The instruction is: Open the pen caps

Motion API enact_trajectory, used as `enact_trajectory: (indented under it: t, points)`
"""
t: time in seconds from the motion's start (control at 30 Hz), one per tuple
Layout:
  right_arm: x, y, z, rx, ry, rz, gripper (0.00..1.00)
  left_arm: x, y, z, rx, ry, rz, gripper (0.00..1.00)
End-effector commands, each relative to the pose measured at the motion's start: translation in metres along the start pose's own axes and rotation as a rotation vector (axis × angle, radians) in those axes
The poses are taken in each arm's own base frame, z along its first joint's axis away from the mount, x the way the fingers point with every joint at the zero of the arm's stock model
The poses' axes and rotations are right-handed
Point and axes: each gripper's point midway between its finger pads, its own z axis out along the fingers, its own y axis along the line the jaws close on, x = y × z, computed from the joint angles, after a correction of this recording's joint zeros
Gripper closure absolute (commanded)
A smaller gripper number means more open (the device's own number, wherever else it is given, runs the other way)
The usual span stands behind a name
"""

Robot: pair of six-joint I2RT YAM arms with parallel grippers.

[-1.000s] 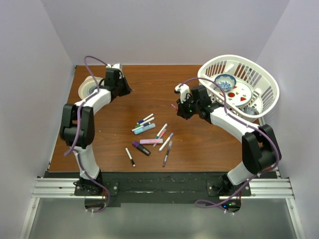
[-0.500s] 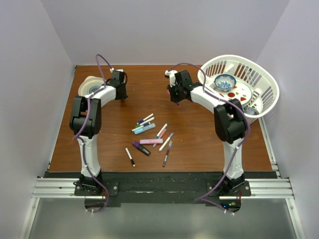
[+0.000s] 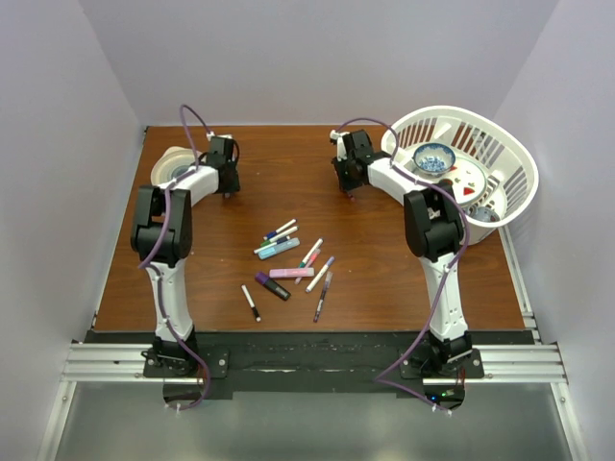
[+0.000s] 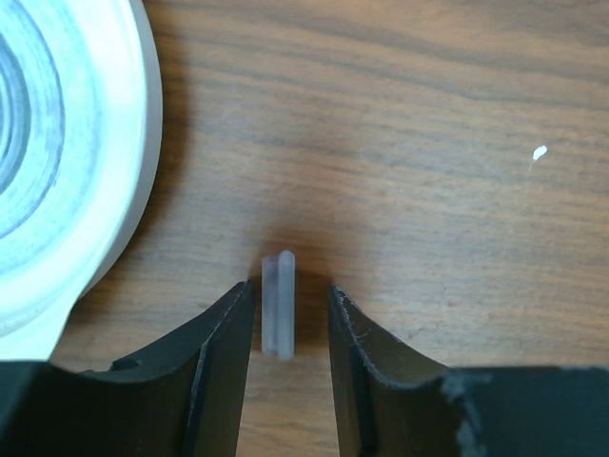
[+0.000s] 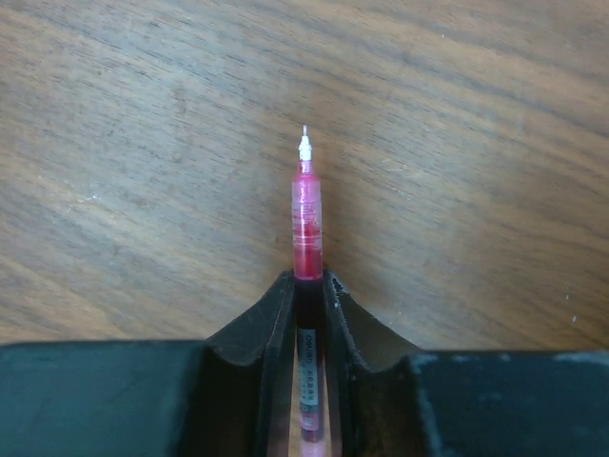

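Observation:
A small translucent pen cap (image 4: 279, 305) lies on the wooden table between the jaws of my left gripper (image 4: 291, 286), which stand open with a gap on either side of it. In the top view that gripper (image 3: 227, 184) points down at the far left of the table. My right gripper (image 5: 306, 276) is shut on a red pen (image 5: 306, 214), whose bare fine tip (image 5: 304, 143) sticks out ahead, low over the wood. It sits at the far middle (image 3: 348, 184). Several other pens (image 3: 288, 261) lie scattered mid-table.
A white plastic bowl (image 4: 57, 162) lies just left of the left gripper, also seen from above. A white basket (image 3: 509, 158) holding a bowl (image 3: 433, 157) and a plate stands at the far right, close to the right arm.
Both arms have come down over the far side of the table. The left jaws have opened, leaving the cap on the wood. The right gripper brought the red pen along.

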Motion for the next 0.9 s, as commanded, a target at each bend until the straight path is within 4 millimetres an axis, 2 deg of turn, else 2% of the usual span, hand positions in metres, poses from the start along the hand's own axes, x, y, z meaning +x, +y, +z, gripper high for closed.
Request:
enact_trajectory:
  t: [0.0, 0.17, 0.23, 0.27, 0.3, 0.33, 0.37, 0.4, 0.43, 0.47, 0.5, 0.53, 0.57, 0.63, 0.67, 0.7, 0.73, 0.77, 0.8, 0.83, 0.87]
  points:
    - [-0.004, -0.005, -0.006, 0.029, 0.005, 0.005, 0.77, -0.031, -0.002, -0.029, 0.048, -0.084, -0.015, 0.57]
    - [-0.012, -0.011, -0.016, 0.036, -0.017, -0.023, 0.67, -0.045, -0.014, -0.056, 0.137, -0.120, -0.022, 0.51]
    - [-0.020, -0.011, -0.028, 0.030, -0.039, -0.031, 0.64, -0.056, -0.014, -0.072, 0.156, -0.156, -0.027, 0.48]
    - [-0.023, -0.009, -0.034, 0.020, -0.048, -0.037, 0.62, -0.053, -0.015, -0.076, 0.167, -0.155, -0.024, 0.47]
    - [-0.025, -0.010, -0.039, 0.020, -0.054, -0.052, 0.59, -0.061, -0.014, -0.091, 0.179, -0.187, -0.030, 0.45]
    - [-0.036, -0.010, -0.056, 0.022, -0.086, -0.058, 0.57, -0.064, -0.014, -0.098, 0.189, -0.207, -0.031, 0.43]
    - [-0.039, -0.002, -0.063, -0.030, -0.094, -0.085, 0.54, -0.057, -0.015, -0.103, 0.206, -0.202, -0.029, 0.43]
    - [-0.037, 0.003, -0.070, -0.055, -0.095, -0.105, 0.49, -0.065, -0.015, -0.124, 0.231, -0.246, -0.031, 0.42]
    - [-0.045, 0.007, -0.090, -0.082, -0.120, -0.125, 0.47, -0.070, -0.017, -0.135, 0.257, -0.285, -0.030, 0.41]
    - [-0.046, 0.016, -0.100, -0.138, -0.130, -0.174, 0.45, -0.065, -0.018, -0.157, 0.303, -0.318, -0.029, 0.39]
    - [-0.038, 0.023, -0.107, -0.181, -0.121, -0.205, 0.42, -0.065, -0.019, -0.169, 0.327, -0.349, -0.034, 0.35]
    - [-0.043, 0.027, -0.128, -0.205, -0.150, -0.242, 0.40, -0.068, -0.022, -0.183, 0.364, -0.393, -0.035, 0.33]
    - [-0.042, 0.031, -0.139, -0.237, -0.167, -0.294, 0.39, -0.063, -0.018, -0.204, 0.381, -0.430, -0.038, 0.30]
    - [-0.019, 0.059, -0.157, -0.416, -0.166, -0.371, 0.37, -0.061, -0.016, -0.227, 0.410, -0.479, -0.051, 0.24]
    - [-0.010, 0.071, -0.175, -0.496, -0.198, -0.467, 0.36, -0.055, -0.014, -0.247, 0.437, -0.511, -0.055, 0.21]
    - [-0.003, 0.091, -0.190, -0.624, -0.233, -0.516, 0.36, -0.051, -0.013, -0.256, 0.453, -0.525, -0.055, 0.16]
    - [0.010, 0.101, -0.203, -0.699, -0.262, -0.660, 0.36, -0.033, -0.014, -0.258, 0.474, -0.507, -0.045, 0.12]
    - [0.024, 0.109, -0.216, -0.757, -0.288, -0.748, 0.34, -0.032, -0.009, -0.279, 0.484, -0.558, -0.045, 0.08]
    - [0.033, 0.122, -0.231, -0.840, -0.341, -0.838, 0.29, -0.024, -0.005, -0.283, 0.479, -0.557, -0.044, 0.01]
    - [0.058, 0.129, -0.241, -0.906, -0.320, -0.928, 0.20, -0.007, -0.001, -0.277, 0.465, -0.539, -0.032, 0.00]
    - [0.066, 0.131, -0.246, -0.917, -0.401, -1.125, 0.16, -0.002, 0.004, -0.288, 0.460, -0.570, -0.023, 0.00]
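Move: At the left hand's fingertips, about 1 cm ahead and 1 cm below, lies the clear pen cap, already free; the lidded plate is some 16 cm left of that hand and 7 cm farther out. The right hand straddles the uncapped red pen, whose middle is about 2 cm back, 1 cm right and 1 cm below. The marker group lies roughly 18 cm back and 21 cm left of the right hand. Opening its fingers low over the table, the right hand lets go of the red pen, then lifts off about 16 cm and draws back as far, turning some 50 degrees counter-clockwise towards the marker group. The left hand rises clear of the cap, pulling back well towards its base while its fingers spread wide and tip upward about 35 degrees. ##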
